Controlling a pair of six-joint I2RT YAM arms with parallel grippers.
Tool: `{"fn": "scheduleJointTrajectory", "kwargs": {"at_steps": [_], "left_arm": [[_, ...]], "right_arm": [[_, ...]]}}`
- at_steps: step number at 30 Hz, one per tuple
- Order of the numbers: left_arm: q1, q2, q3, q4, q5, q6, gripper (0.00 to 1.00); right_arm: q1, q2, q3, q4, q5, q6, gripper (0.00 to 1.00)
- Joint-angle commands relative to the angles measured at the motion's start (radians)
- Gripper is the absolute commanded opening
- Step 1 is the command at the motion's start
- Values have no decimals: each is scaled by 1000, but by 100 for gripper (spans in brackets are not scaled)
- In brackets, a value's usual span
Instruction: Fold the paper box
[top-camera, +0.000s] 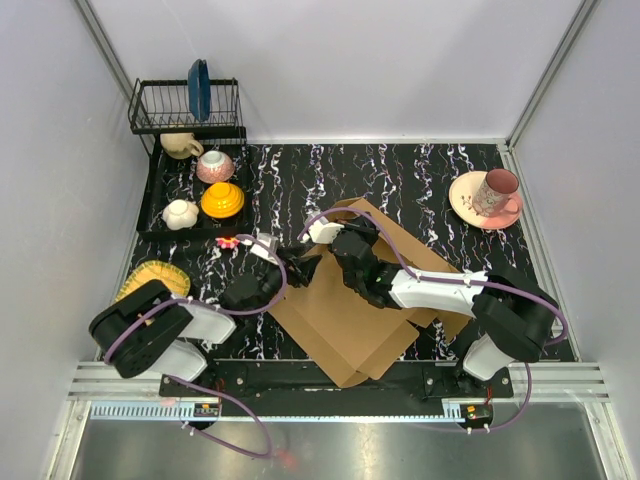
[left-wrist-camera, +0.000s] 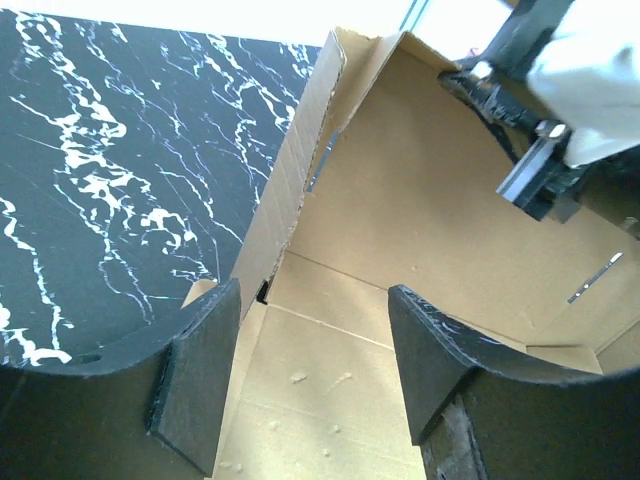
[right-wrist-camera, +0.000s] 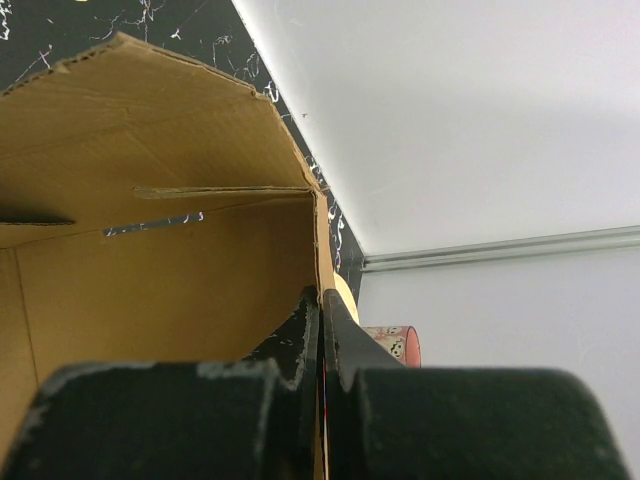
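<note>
The paper box is an open brown cardboard box standing in the middle of the black marble table, with some flaps raised. My right gripper reaches in from the right and is shut on the thin edge of an upright flap; its fingertips pinch the cardboard. My left gripper hovers at the box's left side. Its fingers stand open over a flat creased panel, holding nothing. A raised side flap stands just beyond the left finger.
A dish rack with a blue plate stands at the back left, with cups and an orange bowl on the tray before it. A pink cup on a saucer sits at the back right. A yellow woven plate lies by the left arm.
</note>
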Motion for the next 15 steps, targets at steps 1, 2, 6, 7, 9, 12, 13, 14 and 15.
{"fn": "scheduleJointTrajectory", "kwargs": {"at_steps": [1,2,6,7,9,12,13,14,15], "left_arm": [[18,-103,-63,366,-46,31,64],[19,-120,-67,363,-69,39,64],[93,-71,-25,356,-122,6,64],[108,-25,14,354,-116,5,64],[140,24,73,354,-105,2,63],[173,119,158,354,-64,-7,63],[179,162,176,360,-48,-18,63],[187,182,193,365,-28,-30,63],[188,196,219,366,1,-48,63]], "right_arm": [[17,-1,-4,-32,-58,77,0],[18,-1,-5,-32,-58,80,0],[18,1,-8,-30,-60,87,0],[20,-1,-10,-30,-61,87,0],[21,-1,-10,-32,-63,90,0],[26,-4,-13,-36,-64,91,0],[24,-3,-11,-38,-64,91,0],[24,-4,-16,-38,-64,93,0],[24,-7,-18,-38,-64,96,0]]}}
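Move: About 8 cm ahead of the left hand and 3 cm to its right, near its own height, stands the box's left corner flap. The raised panel edge in the right fingers is some 11 cm ahead and 13 cm right, a little higher. The flower toy lies roughly 5 cm ahead, 21 cm left, 12 cm below. From the right hand the flap is about 10 cm left, 3 cm back and slightly lower. Swinging around the outside of the left corner flap, the open left hand first slides left about 4 cm, lifting a little, then drives forward some 8 cm while sinking back to its starting height. It turns about 15 degrees counter-clockwise and the fingers stay open. The right hand stays in place and keeps its pinch on the raised panel edge. ##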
